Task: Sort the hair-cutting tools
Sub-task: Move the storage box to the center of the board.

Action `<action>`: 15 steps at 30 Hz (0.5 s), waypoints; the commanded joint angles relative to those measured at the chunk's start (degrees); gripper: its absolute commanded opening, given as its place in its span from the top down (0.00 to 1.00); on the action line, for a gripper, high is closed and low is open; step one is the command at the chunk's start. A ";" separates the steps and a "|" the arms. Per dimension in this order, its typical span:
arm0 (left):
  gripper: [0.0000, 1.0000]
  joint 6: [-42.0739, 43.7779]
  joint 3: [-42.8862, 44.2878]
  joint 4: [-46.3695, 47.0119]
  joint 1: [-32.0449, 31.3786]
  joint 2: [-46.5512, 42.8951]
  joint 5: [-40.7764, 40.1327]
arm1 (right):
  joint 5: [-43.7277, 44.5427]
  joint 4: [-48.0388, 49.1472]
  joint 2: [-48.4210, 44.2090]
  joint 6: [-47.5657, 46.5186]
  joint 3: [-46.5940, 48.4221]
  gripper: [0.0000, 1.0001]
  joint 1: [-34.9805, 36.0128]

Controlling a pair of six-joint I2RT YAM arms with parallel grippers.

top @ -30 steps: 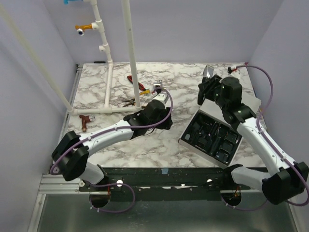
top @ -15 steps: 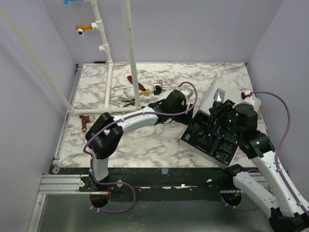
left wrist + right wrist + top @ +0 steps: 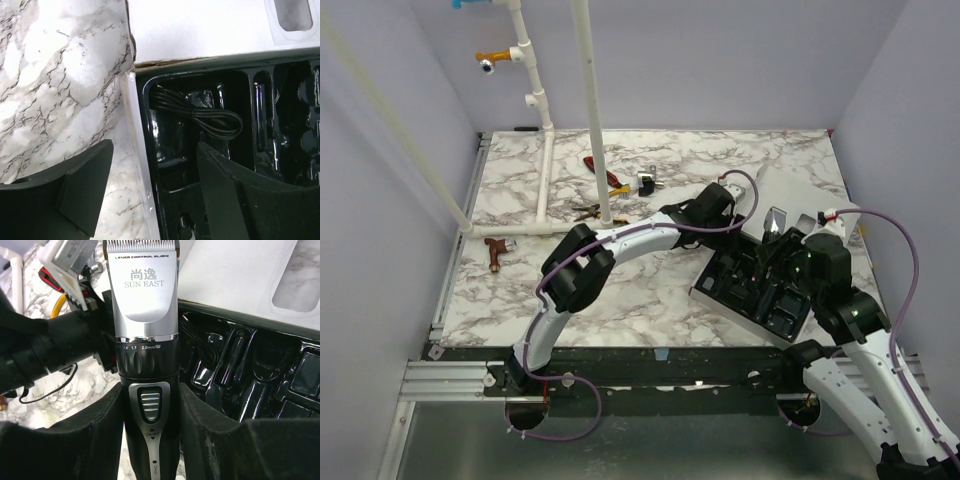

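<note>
The slim black clipper (image 3: 145,335) with its silver blade end (image 3: 777,222) stands upright between the pads of my right gripper (image 3: 150,415), which is shut on its body above the black moulded tray (image 3: 730,308). My left gripper (image 3: 155,195) is open and empty. It straddles the tray's left rim (image 3: 135,150), with one finger (image 3: 85,190) over the marble and the other (image 3: 225,195) over the tray. A coiled black cord (image 3: 200,112) lies in the compartment just ahead of it. In the top view the left gripper (image 3: 730,232) is at the tray's far-left corner.
The box's white lid (image 3: 795,190) lies open behind the tray. Red- and yellow-handled tools (image 3: 605,178) and white pipes (image 3: 545,180) sit at the back left. A reddish-brown T-shaped piece (image 3: 496,247) lies near the left edge. The left arm (image 3: 50,350) is close beside the clipper.
The right arm came down from the back toward the tray, still gripping the clipper. The left arm stretched right to the tray's corner and its jaws opened wider.
</note>
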 commanded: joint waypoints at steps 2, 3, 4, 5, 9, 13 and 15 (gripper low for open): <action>0.41 -2.12 2.67 -6.18 -0.44 2.97 -9.33 | -0.83 1.56 -0.82 0.72 0.82 0.99 0.25; 0.44 -2.64 2.36 -6.37 -0.49 2.85 -10.31 | -0.77 1.60 -0.82 0.67 0.71 0.99 0.25; 0.47 -2.81 1.55 -6.09 -0.49 2.50 -11.13 | -0.84 1.62 -0.69 0.70 0.69 0.99 0.25; 0.49 -3.13 0.69 -5.73 -0.44 1.90 -11.45 | -0.85 1.77 -0.57 0.76 0.62 0.99 0.25; 0.62 -4.61 -2.53 -5.04 -0.40 -0.04 -14.41 | -0.81 2.30 0.29 1.02 0.01 0.99 0.25; 0.72 -6.96 -5.91 -4.97 0.60 -2.05 -16.55 | -0.25 3.31 1.38 1.38 -0.74 0.99 0.25; 0.75 -8.80 -6.99 -5.38 1.92 -2.62 -16.35 | 0.14 3.95 2.03 1.34 -1.07 0.99 0.23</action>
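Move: The left hand hangs over the back part of the storage box's left wall, whose rim runs roughly 4 cm below its open fingers. The box's middle is about 9 cm back and 9 cm to this hand's right; the cable coil lies 1 cm ahead and 6 cm right, and the open lid some 10 cm ahead and 16 cm right. From the right hand, the box's middle is about 17 cm below, 2 cm ahead and 3 cm right. Down and to the left, about 4 cm each way, the left hand sinks onto the storage box's left wall, one finger outside and one inside, its wrist turning some 10 degrees counter-clockwise. Meanwhile its fingers close from well open to pinch the wall near the back corner, drawing the box left. The right hand still holds the clipper almost motionless above the tray. ##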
